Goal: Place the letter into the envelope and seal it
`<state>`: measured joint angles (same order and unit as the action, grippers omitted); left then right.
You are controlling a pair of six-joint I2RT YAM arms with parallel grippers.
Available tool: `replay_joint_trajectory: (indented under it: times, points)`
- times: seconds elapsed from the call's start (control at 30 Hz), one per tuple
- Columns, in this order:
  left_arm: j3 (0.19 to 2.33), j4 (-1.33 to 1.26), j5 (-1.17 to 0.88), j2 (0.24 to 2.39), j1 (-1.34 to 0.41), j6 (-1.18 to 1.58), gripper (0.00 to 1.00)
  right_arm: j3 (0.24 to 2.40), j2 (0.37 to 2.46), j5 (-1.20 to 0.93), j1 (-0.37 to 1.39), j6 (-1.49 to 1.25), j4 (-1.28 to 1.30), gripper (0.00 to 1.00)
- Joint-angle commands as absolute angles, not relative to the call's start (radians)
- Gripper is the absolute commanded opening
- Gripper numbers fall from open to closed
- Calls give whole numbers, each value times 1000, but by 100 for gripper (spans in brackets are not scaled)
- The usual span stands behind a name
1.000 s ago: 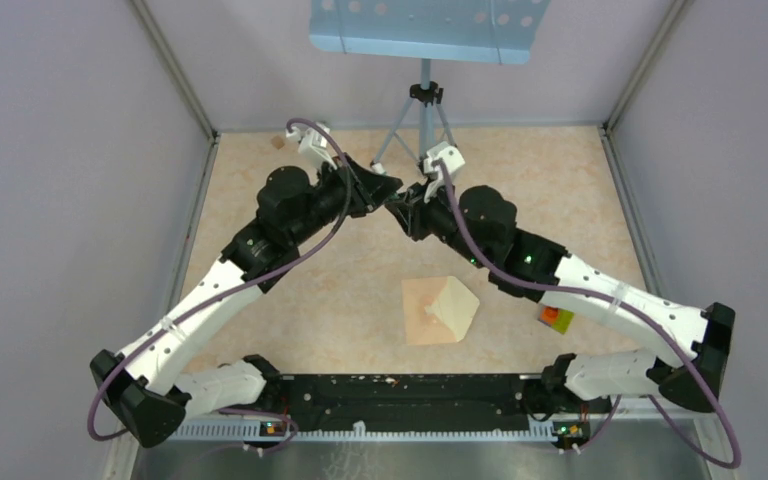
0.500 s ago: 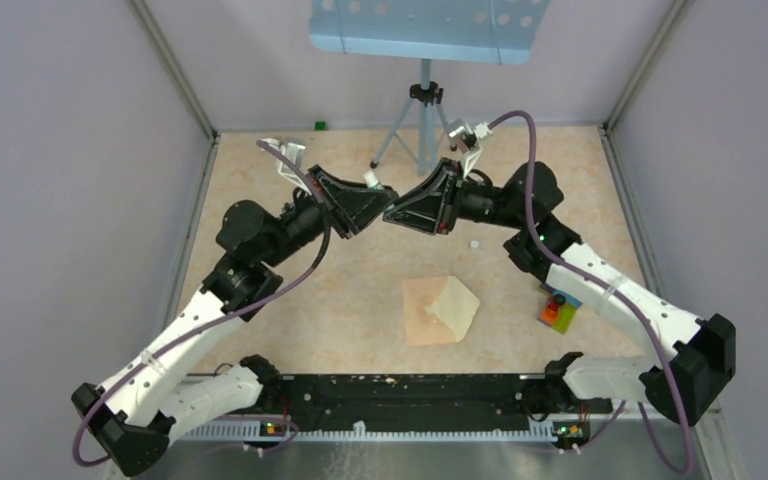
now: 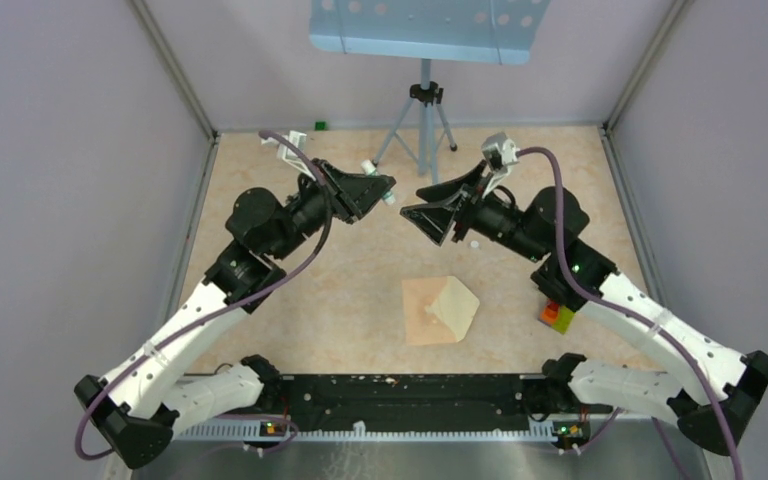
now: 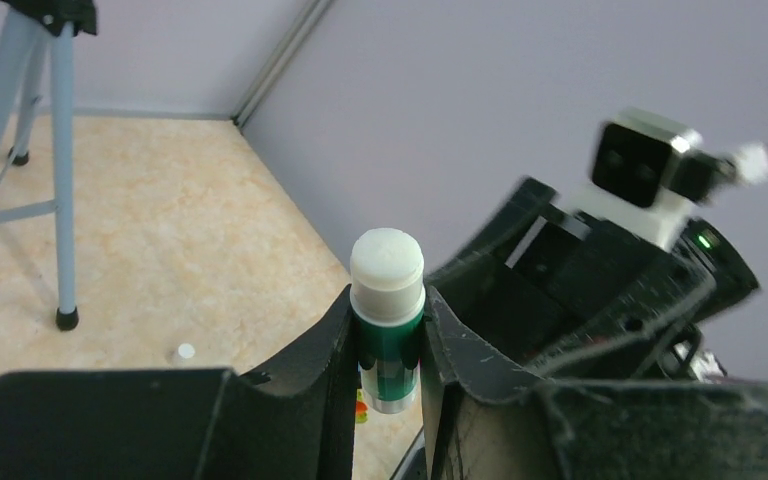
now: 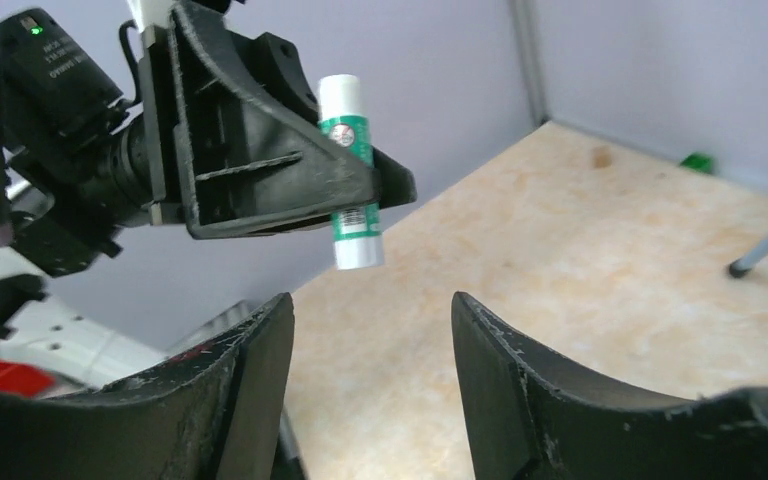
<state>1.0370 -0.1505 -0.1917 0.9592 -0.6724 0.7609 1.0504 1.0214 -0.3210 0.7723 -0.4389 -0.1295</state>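
Observation:
The tan envelope [image 3: 422, 312] lies flat on the table in front of the arms. The pale cream flap [image 3: 460, 305] lies open on its right. My left gripper [image 3: 380, 185] is held up behind it and is shut on a green glue stick [image 4: 388, 335] with white ends. The stick also shows in the right wrist view [image 5: 348, 165], upright in the left gripper [image 5: 355, 185]. My right gripper [image 3: 412, 202] faces it a short gap away, open and empty [image 5: 370, 320].
A small white cap-like piece [image 3: 473, 243] lies on the table under the right arm. A coloured block [image 3: 557, 316] sits at the right. A tripod [image 3: 422, 120] with a blue perforated plate [image 3: 425, 30] stands at the back, and a small green item [image 3: 319, 126] lies by the back wall.
The two grippers met tip to tip half a second ago. My right gripper has since drawn back to the right and stands open. My left gripper still holds the glue stick.

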Motion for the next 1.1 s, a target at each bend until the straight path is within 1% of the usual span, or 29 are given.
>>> replay_joint_trajectory:
  times: [0.0,0.1,0.27,0.33,0.53,0.6,0.93,1.07]
  points:
    - [1119,-44,-66,997,-669,842,0,1023,974,113,900,-196,-97,57]
    - [1135,-14,-48,1021,-670,898,0,1025,998,217,965,-113,-126,55]
    - [1152,25,-42,1060,-670,974,0,1071,1079,293,1027,-26,-150,53]
    - [1153,27,-42,1068,-669,994,0,1076,1101,300,1032,-11,-178,53]
    - [1149,44,-33,1082,-670,1035,0,1074,1137,313,1035,-5,-241,46]
    - [1145,48,-32,1083,-669,1044,0,1080,1151,310,1035,-5,-244,42]
    - [1131,42,-46,1091,-667,1072,0,1092,1180,324,1042,-4,-255,34]
    - [1123,48,-52,1096,-666,1082,0,1092,1184,325,1042,-4,-261,29]
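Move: The glue stick is pinched upright in the left fingers, right at the left hand point. From the open right hand its middle lies about 6 cm to the left, 2 cm ahead and 3 cm higher. On the table some 37 cm below the right hand, the envelope lies about 7 cm to the right and 1 cm back. A small white cap lies there too, about 18 cm ahead and 17 cm to the right of the right hand. Down and forward together, about 5 cm each way, both hands swing in step. The left keeps its pinch on the glue stick and tips its fingers down some 25 degrees. The right also draws in a couple of centimetres leftward to the stick's lower end, turning clockwise, dipping its fingertips and narrowing its fingers around that end to about half their starting gap. ##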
